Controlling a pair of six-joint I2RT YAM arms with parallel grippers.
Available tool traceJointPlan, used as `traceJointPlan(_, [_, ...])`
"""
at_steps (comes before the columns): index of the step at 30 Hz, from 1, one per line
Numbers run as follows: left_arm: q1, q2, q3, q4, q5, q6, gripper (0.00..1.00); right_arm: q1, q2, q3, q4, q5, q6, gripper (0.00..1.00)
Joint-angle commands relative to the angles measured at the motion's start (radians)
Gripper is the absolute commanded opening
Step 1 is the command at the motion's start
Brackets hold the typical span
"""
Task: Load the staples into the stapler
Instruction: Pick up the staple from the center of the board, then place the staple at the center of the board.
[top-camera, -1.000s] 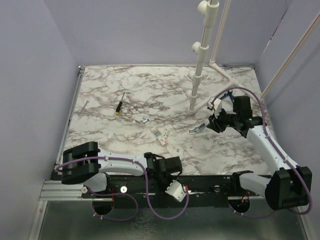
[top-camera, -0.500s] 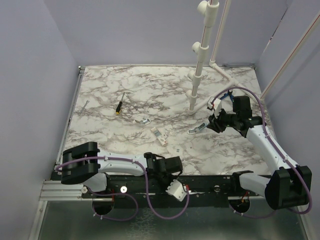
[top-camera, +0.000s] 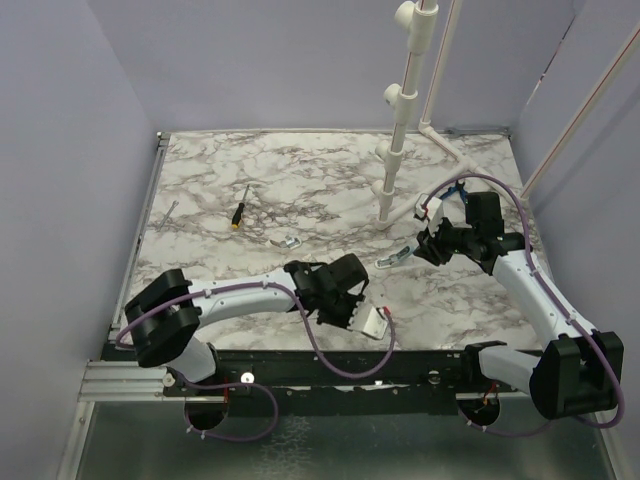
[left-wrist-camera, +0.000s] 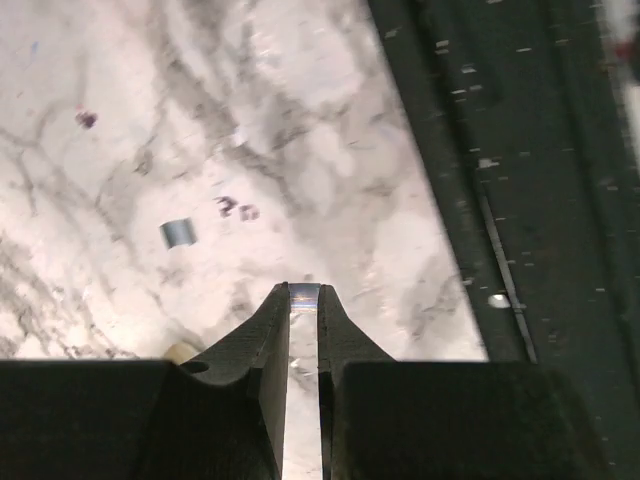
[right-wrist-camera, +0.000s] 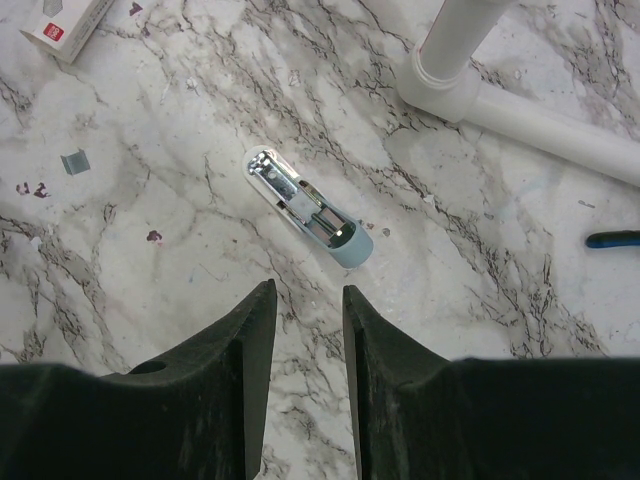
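Note:
The stapler (right-wrist-camera: 310, 208), white with a light blue end, lies opened up on the marble table (right-wrist-camera: 150, 300), just ahead of my right gripper (right-wrist-camera: 308, 295), which is open and empty. From above, the stapler (top-camera: 392, 259) sits just left of that right gripper (top-camera: 428, 247). My left gripper (left-wrist-camera: 303, 297) is shut on the staples (left-wrist-camera: 303, 294), a thin silvery strip pinched between the fingertips just above the table. In the top view the left gripper (top-camera: 338, 305) hovers near the table's front edge; the strip itself is too small to make out there.
A short loose bit of staples (left-wrist-camera: 178, 233) lies on the marble left of the left fingertips. A white box (right-wrist-camera: 75, 25), a white pipe stand (top-camera: 395, 150), a blue plier handle (right-wrist-camera: 612, 239), a yellow-tipped screwdriver (top-camera: 239, 214) and a small metal piece (top-camera: 288, 241) lie around. The black rail (left-wrist-camera: 520, 150) borders the near edge.
My left arm has swung from over the black front rail onto the table, now covering the white box in the top view. The right arm and the stapler have not moved.

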Motion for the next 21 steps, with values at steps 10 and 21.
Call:
traceJointPlan(10, [0.13, 0.252, 0.143, 0.008, 0.047, 0.017, 0.18, 0.004, -0.001, -0.014, 0.008, 0.018, -0.017, 0.37])
traceJointPlan(21, [0.158, 0.233, 0.107, 0.021, 0.076, 0.016, 0.47, 0.004, -0.001, -0.017, 0.007, 0.022, -0.024, 0.37])
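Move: The left fingers still pinch a small staple strip. The bare spot on the marble board where it goes is about 5 cm ahead, 1 cm right and 5 cm below. Another staple strip lies some 9 cm ahead and 3 cm right of the hand. The staple box is roughly 15 cm ahead and 6 cm left, the stapler about 19 cm ahead and 11 cm right. From the right hand the spot is some 14 cm back, 16 cm left and 12 cm down. The left hand lets go of the pinched staple strip just above the board: it first sweeps about 5 cm forward towards the other strip, then sinks some 4 to 5 cm, turning slightly counter-clockwise. Once low it stays there, and the fingers spread to nearly half open on either side of the strip. ##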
